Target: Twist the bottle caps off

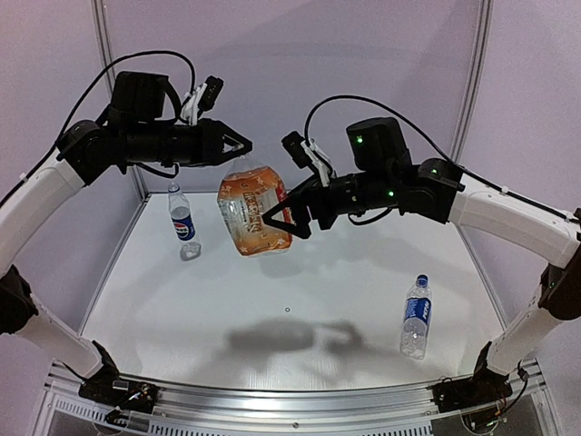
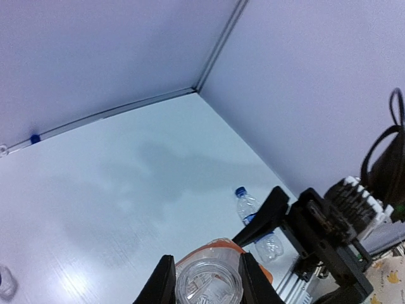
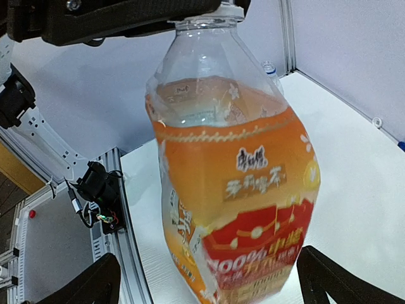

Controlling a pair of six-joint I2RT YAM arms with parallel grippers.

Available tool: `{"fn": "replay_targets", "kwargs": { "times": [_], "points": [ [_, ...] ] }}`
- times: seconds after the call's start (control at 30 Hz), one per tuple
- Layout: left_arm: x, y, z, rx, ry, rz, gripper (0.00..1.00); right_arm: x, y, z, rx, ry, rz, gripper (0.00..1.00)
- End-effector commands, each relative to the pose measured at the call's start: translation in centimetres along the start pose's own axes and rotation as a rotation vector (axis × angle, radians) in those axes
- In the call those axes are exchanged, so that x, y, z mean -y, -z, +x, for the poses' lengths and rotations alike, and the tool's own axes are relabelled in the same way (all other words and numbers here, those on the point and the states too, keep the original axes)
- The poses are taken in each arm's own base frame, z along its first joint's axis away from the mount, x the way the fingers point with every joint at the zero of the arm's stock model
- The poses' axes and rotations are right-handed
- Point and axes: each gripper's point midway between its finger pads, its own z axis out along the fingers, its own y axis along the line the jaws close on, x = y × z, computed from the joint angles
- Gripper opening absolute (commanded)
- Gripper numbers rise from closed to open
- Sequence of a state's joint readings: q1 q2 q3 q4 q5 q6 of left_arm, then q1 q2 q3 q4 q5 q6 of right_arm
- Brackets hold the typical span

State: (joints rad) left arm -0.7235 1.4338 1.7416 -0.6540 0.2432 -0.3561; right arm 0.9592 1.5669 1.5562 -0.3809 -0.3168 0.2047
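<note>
The squat orange-labelled bottle (image 1: 254, 213) hangs in the air over the table, tilted a little. My left gripper (image 1: 243, 145) is shut on the bottle's whitish cap (image 2: 209, 286) from above, with a finger (image 2: 161, 286) on each side. My right gripper (image 3: 212, 278) stands open around the lower body of the orange-labelled bottle (image 3: 234, 183), with both fingers (image 3: 95, 282) apart from it. A slim blue-labelled bottle (image 1: 416, 313) lies at the right with its blue cap (image 1: 422, 280) on. Another slim bottle (image 1: 183, 222) stands at the back left; its top (image 3: 269, 66) looks open.
A small blue cap (image 2: 35, 138) lies at the table's far edge by the wall, with a clear ring (image 3: 378, 121) near it. Walls close the table at the back and sides. The aluminium rail (image 1: 272, 400) with the arm bases runs along the near edge.
</note>
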Motion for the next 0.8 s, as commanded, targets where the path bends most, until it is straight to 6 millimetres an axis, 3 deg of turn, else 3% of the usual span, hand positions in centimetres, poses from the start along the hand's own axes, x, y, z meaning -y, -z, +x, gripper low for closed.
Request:
{"fn": "replay_targets", "kwargs": {
  "times": [0.0,0.3,0.5,0.77],
  "points": [
    [-4.0,0.3,0.7,-0.002,-0.004,-0.231,0.07,1.3,1.1,1.1,-0.027,-0.026,0.08,0.99],
    [-10.8,1.5,3.0,0.073,-0.002,-0.566,0.04,5.3,3.7,4.0,-0.008,-0.037,0.318,0.99],
    [-13.8,2.6,3.6,0.172,-0.011,-0.712,0.01,8.7,6.6,4.9,0.023,-0.022,0.544,0.99],
    [-17.0,1.5,4.4,0.275,-0.034,-0.847,0.02,10.7,8.4,5.9,0.032,-0.01,0.677,0.99]
  ]
}}
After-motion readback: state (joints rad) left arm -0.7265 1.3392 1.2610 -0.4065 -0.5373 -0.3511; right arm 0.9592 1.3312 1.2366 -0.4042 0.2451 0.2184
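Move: The left hand already has the juice bottle by its uncapped neck; the open, standing Pepsi bottle beside which there is clear table is about 19 cm ahead of this hand, 20 to its left and 30 below. From the opened right hand the juice bottle is some 4 cm left, 1 ahead and 3 below, the Pepsi bottle 25 ahead, 26 left and 22 below, and the lying capped bottle level ahead, 34 right and 31 below. The left hand keeps its pinch on the neck and carries the juice bottle down about 12 cm, 11 left and 7 forward towards the standing Pepsi bottle, swinging some 40 degrees counter-clockwise so its fingers come to point mostly forward. The right hand, fingers still wide open, draws away from the juice bottle's side, about 11 cm right with some sinking and a little forward, turning roughly 30 degrees clockwise. ##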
